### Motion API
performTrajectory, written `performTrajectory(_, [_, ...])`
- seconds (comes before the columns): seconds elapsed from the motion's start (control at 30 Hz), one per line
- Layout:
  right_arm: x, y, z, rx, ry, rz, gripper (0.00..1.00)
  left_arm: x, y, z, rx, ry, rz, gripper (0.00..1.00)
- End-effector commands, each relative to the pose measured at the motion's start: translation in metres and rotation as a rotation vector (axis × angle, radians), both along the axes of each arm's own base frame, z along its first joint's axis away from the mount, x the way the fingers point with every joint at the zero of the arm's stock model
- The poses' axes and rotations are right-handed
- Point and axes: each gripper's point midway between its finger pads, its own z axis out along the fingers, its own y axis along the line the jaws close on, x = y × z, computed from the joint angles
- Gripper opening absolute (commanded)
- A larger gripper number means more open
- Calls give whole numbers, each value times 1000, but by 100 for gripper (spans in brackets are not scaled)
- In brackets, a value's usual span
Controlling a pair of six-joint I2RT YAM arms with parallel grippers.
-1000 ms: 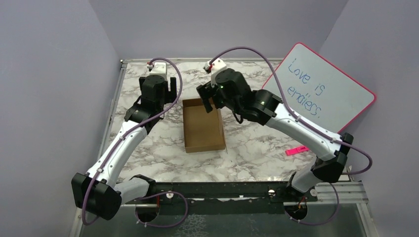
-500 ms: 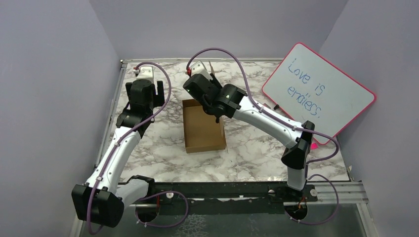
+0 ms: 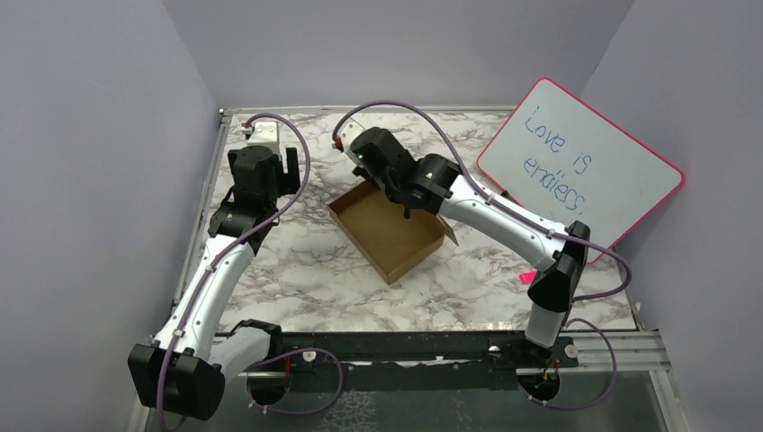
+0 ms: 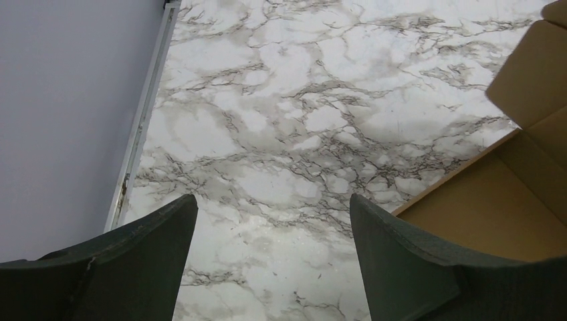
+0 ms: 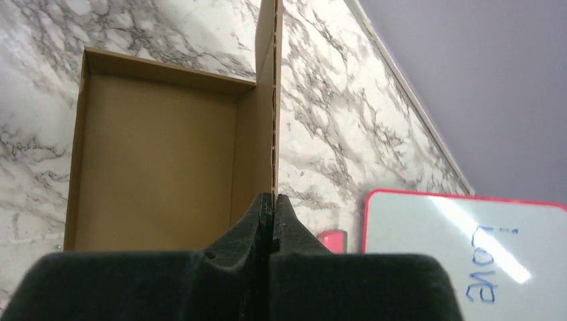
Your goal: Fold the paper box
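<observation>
The paper box [image 3: 391, 236] is a shallow open brown cardboard tray, lying turned at an angle in the middle of the marble table. My right gripper [image 3: 381, 183] is at its far corner, shut on the edge of its raised lid. In the right wrist view that lid [image 5: 274, 100] runs edge-on straight out from my shut right gripper [image 5: 273, 196], with the box floor [image 5: 154, 154] to its left. My left gripper [image 3: 290, 171] hangs open over bare table to the left of the box. Its fingers [image 4: 394, 247] hold nothing, and the paper box [image 4: 508, 200] shows at the right.
A pink-rimmed whiteboard [image 3: 585, 166] with blue writing leans against the right wall and also shows in the right wrist view as a whiteboard [image 5: 468, 247]. A pink marker [image 3: 529, 276] lies near its foot. A metal rail [image 4: 144, 120] edges the table on the left.
The right gripper has shut on the box's raised lid, and the box has turned from square to diagonal. The left arm drew back left, then held still, open.
</observation>
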Motion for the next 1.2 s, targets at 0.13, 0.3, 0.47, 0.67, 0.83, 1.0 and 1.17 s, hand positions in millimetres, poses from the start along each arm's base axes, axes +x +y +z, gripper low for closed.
performTrajectory(0.13, [11,13,41,168,23,440,1,-8,-9,20,-9,-80,-94,85])
performTrajectory(0.3, [4,15,47,136,7,619,1,-12,-16,28,15,-111,-165,85])
performTrajectory(0.47, [-5,18,44,117,38,787,1,-19,-30,33,50,-164,-285,86])
performTrajectory(0.67, [-15,25,38,89,50,922,1,-26,-33,35,118,-198,-355,88])
performTrajectory(0.83, [-18,25,39,107,37,984,1,-33,-36,40,151,-239,-395,88])
performTrajectory(1.0, [-12,23,37,110,17,945,13,-33,-44,37,152,-232,-454,84])
performTrajectory(1.17, [-15,17,55,167,14,885,31,-31,-58,34,146,-224,-540,81])
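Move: The open box lies beneath the right hand, its middle about 7 cm back, 3 cm left and some 23 cm below, skewed on the table; the fingers already pinch its raised lid by the upper edge. The pink eraser is roughly 20 cm to the right, 2 cm back, 27 cm below. From the empty left hand the box's middle is about 8 cm back, 25 cm right and 22 cm below. The box is swung counter-clockwise by the lid that the right hand still pinches: the hand goes forward about 3 cm while rising, curves back and left, and turns some 50 degrees with the lid before its fingers part a little around the edge. The left hand, open and empty, eases right, back and up towards the box, turning clockwise. ##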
